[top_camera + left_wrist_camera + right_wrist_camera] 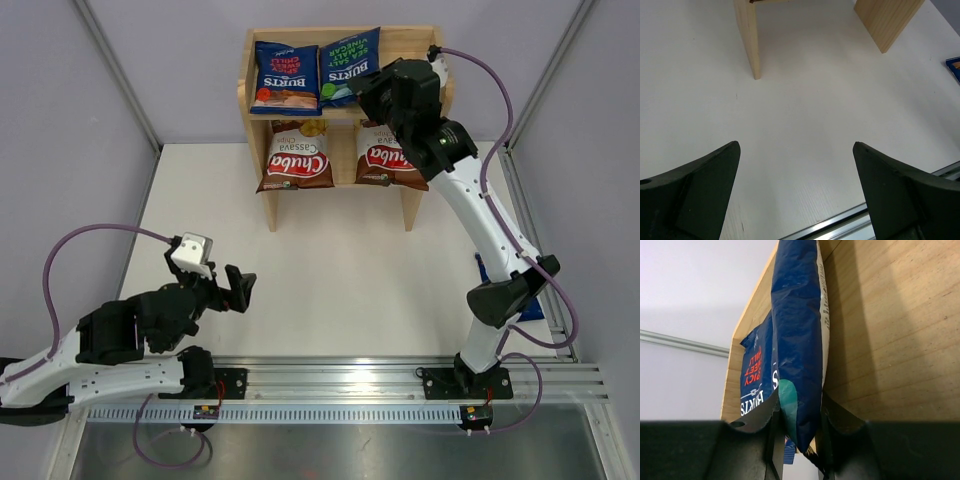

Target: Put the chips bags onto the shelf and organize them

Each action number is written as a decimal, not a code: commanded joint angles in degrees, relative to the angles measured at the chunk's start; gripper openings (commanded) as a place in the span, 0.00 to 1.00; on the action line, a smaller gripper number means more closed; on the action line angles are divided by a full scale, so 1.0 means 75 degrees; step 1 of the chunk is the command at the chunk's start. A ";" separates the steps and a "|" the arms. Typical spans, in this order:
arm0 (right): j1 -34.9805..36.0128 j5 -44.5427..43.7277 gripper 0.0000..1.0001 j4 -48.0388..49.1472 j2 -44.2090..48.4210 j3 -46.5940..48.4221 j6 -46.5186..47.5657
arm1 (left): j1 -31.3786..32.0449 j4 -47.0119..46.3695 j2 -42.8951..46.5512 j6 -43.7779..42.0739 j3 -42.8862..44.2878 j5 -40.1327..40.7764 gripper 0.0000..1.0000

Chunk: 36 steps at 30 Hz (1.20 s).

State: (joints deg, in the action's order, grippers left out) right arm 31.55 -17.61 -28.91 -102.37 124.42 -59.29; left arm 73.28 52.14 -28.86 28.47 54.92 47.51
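The light wooden shelf (270, 200) stands at the back of the table. On its top tier lie two dark blue Burts bags: a chilli one (286, 77) on the left and a sea salt and vinegar one (345, 68) beside it. My right gripper (368, 92) is opening around the near edge of the second bag (797, 330), one finger on each side (799, 410). Two brown-and-white Chuba bags (297, 160) (388, 160) stand on the lower tier. A third blue bag (533, 308) lies on the table, mostly hidden behind the right arm. My left gripper (240, 288) is open and empty.
The left wrist view shows the shelf's two side panels (748, 40) ahead, bare white table under my left gripper (796, 150), and a blue corner (954, 67) at the far right. The metal rail (330, 380) runs along the near edge. Grey walls close in the sides.
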 commanded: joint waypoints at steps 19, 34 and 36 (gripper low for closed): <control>0.0000 -0.0593 0.96 -0.2696 -0.1152 0.2840 0.2548 | -0.0020 -0.0401 -0.0242 -0.0104 -0.0021 -0.0147 0.99; 0.0082 -0.1356 0.99 -0.2382 -0.0683 0.2360 0.4424 | -0.0020 -0.0390 -0.0382 -0.0116 -0.0056 -0.0182 0.99; 0.0082 -0.1204 0.99 -0.2240 -0.0741 0.2371 0.4634 | -0.0020 -0.0401 -0.0371 -0.0116 -0.0056 -0.0193 0.99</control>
State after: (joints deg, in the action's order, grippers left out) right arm 31.97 -25.43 -45.21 -109.06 142.74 -29.67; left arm 73.28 51.33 -31.31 28.42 54.70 46.81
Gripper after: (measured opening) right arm 0.992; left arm 0.988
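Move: The right hand already pinches the sea salt bag by its near edge on the upper shelf; the bag's resting spot there centres about 6 cm ahead, level left-right and 2 cm below. The chilli bag lies some 12 cm left and 6 cm ahead, 2 cm below; the right Cuba bag is about 8 cm right, 3 cm ahead and 20 cm below. From the left hand, that spot is roughly 37 cm ahead, 23 cm right and 17 cm above. The right fingers open, releasing the sea salt bag; hand rolls left-side-down some 30 degrees, shifting 4 cm right. ##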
